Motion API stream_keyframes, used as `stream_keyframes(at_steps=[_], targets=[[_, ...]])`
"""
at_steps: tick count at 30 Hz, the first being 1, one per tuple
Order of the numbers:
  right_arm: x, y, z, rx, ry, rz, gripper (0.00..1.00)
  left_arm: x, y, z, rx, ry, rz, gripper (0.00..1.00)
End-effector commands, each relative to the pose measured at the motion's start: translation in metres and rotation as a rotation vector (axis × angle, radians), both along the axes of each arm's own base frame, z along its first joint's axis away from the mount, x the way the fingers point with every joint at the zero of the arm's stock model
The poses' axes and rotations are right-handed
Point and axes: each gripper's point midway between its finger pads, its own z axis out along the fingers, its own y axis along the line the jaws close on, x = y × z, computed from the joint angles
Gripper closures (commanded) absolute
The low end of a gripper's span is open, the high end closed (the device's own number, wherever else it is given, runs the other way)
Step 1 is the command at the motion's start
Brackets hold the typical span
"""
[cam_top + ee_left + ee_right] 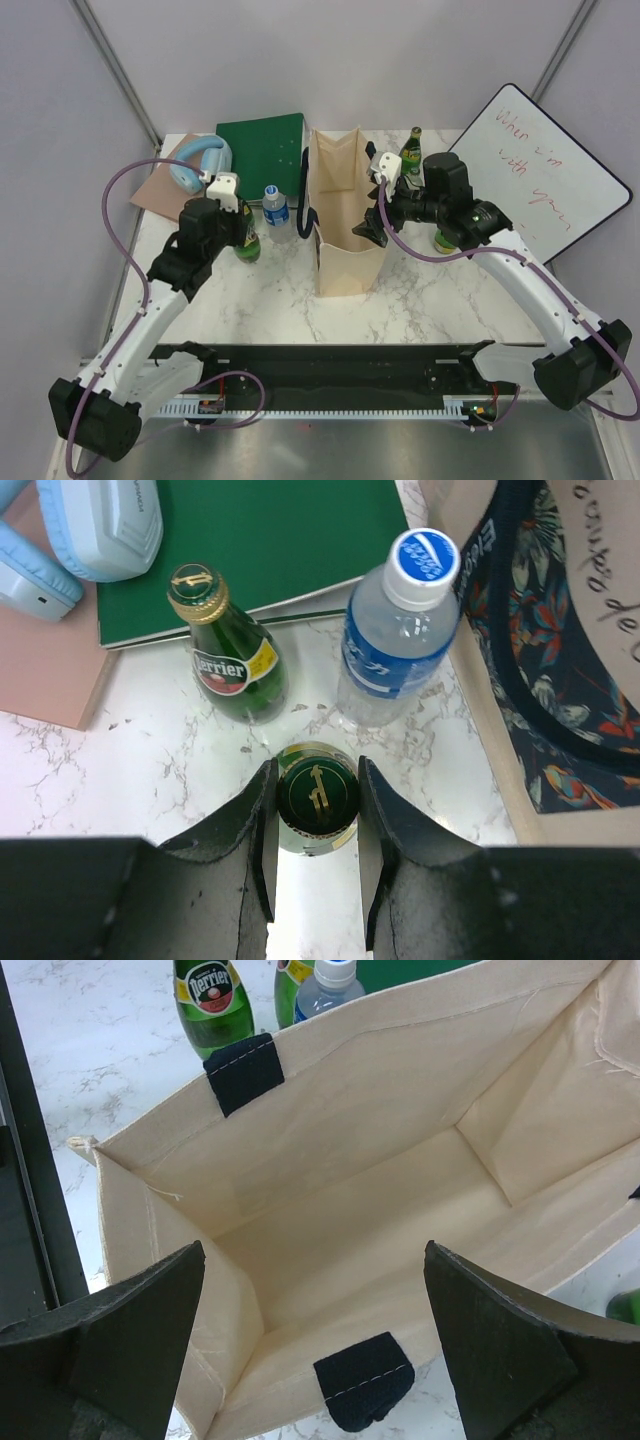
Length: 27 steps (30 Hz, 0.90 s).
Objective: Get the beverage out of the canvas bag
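Observation:
The canvas bag point(345, 215) stands upright and open at the middle of the table, cream with navy handles. My right gripper point(315, 1290) hangs open over its right rim point(372, 228), looking in; only bare fabric point(380, 1190) shows inside. Left of the bag, my left gripper point(317, 855) is shut on the gold-and-green cap of a green glass beverage bottle point(317, 792), which is upright over the marble point(247, 243). I cannot tell whether it rests on the table.
Beyond the held bottle stand a second Perrier bottle point(228, 650) and a clear water bottle point(395, 640). A green book point(260, 145) and blue headphones point(200, 160) lie at the back left. Two more green bottles point(412, 150) point(443, 240) and a whiteboard point(545, 170) are to the right.

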Motion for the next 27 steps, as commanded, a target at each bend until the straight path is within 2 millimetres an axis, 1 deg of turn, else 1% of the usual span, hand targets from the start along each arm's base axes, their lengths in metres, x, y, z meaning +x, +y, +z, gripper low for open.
stream_keyframes(at_steps=[1,3,7,10,12,14,17,18,20,21,23,24,25,26,27], targets=[[0.006,0.003,0.021,0.036,-0.05,-0.001,0.02,0.034,0.001,0.069,-0.144,-0.286,0.025,0.98],[0.006,0.003,0.019,0.034,-0.049,-0.002,0.02,0.039,0.003,0.06,-0.145,-0.273,0.033,0.98],[0.007,0.003,0.019,0.031,-0.05,-0.003,0.02,0.043,0.001,0.045,-0.138,-0.236,0.021,0.97],[0.007,0.003,0.019,0.03,-0.052,-0.002,0.02,0.047,0.003,0.04,-0.13,-0.238,0.024,0.94],[0.007,0.003,0.018,0.029,-0.052,-0.001,0.02,0.047,0.005,0.029,-0.12,-0.22,0.03,0.93],[0.008,0.003,0.017,0.027,-0.049,-0.003,0.02,0.047,0.005,0.024,-0.119,-0.209,0.031,0.9],[0.008,0.004,0.017,0.027,-0.049,0.0,0.02,0.046,0.006,0.02,-0.121,-0.2,0.038,0.77],[0.009,0.004,0.016,0.026,-0.047,0.0,0.02,0.045,0.006,0.02,-0.123,-0.198,0.04,0.61],[0.009,0.004,0.016,0.025,-0.045,0.002,0.02,0.043,0.008,0.019,-0.132,-0.186,0.052,0.48],[0.009,0.004,0.015,0.024,-0.045,0.004,0.02,0.043,0.008,0.022,-0.135,-0.193,0.055,0.38],[0.009,0.005,0.015,0.024,-0.046,0.011,0.02,0.039,0.009,0.016,-0.134,-0.155,0.062,0.28],[0.009,0.005,0.016,0.022,-0.052,0.015,0.02,0.038,0.01,0.021,-0.134,-0.156,0.067,0.16],[0.008,0.006,0.015,0.019,-0.054,0.022,0.02,0.037,0.011,0.022,-0.142,-0.151,0.078,0.07],[0.009,0.006,0.015,0.017,-0.056,0.025,0.02,0.033,0.013,0.022,-0.139,-0.132,0.085,0.05],[0.008,0.005,0.014,0.003,-0.065,0.038,0.02,0.033,0.016,0.033,-0.145,-0.147,0.101,0.0]])
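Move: The left hand already holds a green bottle by its cap end; the bare table spot for its base is about 3 cm ahead, 1 cm left and roughly 20 cm below that hand. A standing Perrier bottle is some 11 cm ahead and 3 cm left, a blue-label bottle about 9 cm ahead and 6 cm right, both middles around 11 cm lower. From the right hand the spot is about 27 cm left, 4 cm ahead and some 27 cm below. Downward and slightly forward, the left hand lowers the held green bottle about 4 cm onto the table, just short of the standing Perrier and blue-label bottles. Its fingers then spread from their grip to nearly wide open, letting go of the cap end as the hand starts back up, some 2.5 cm. ##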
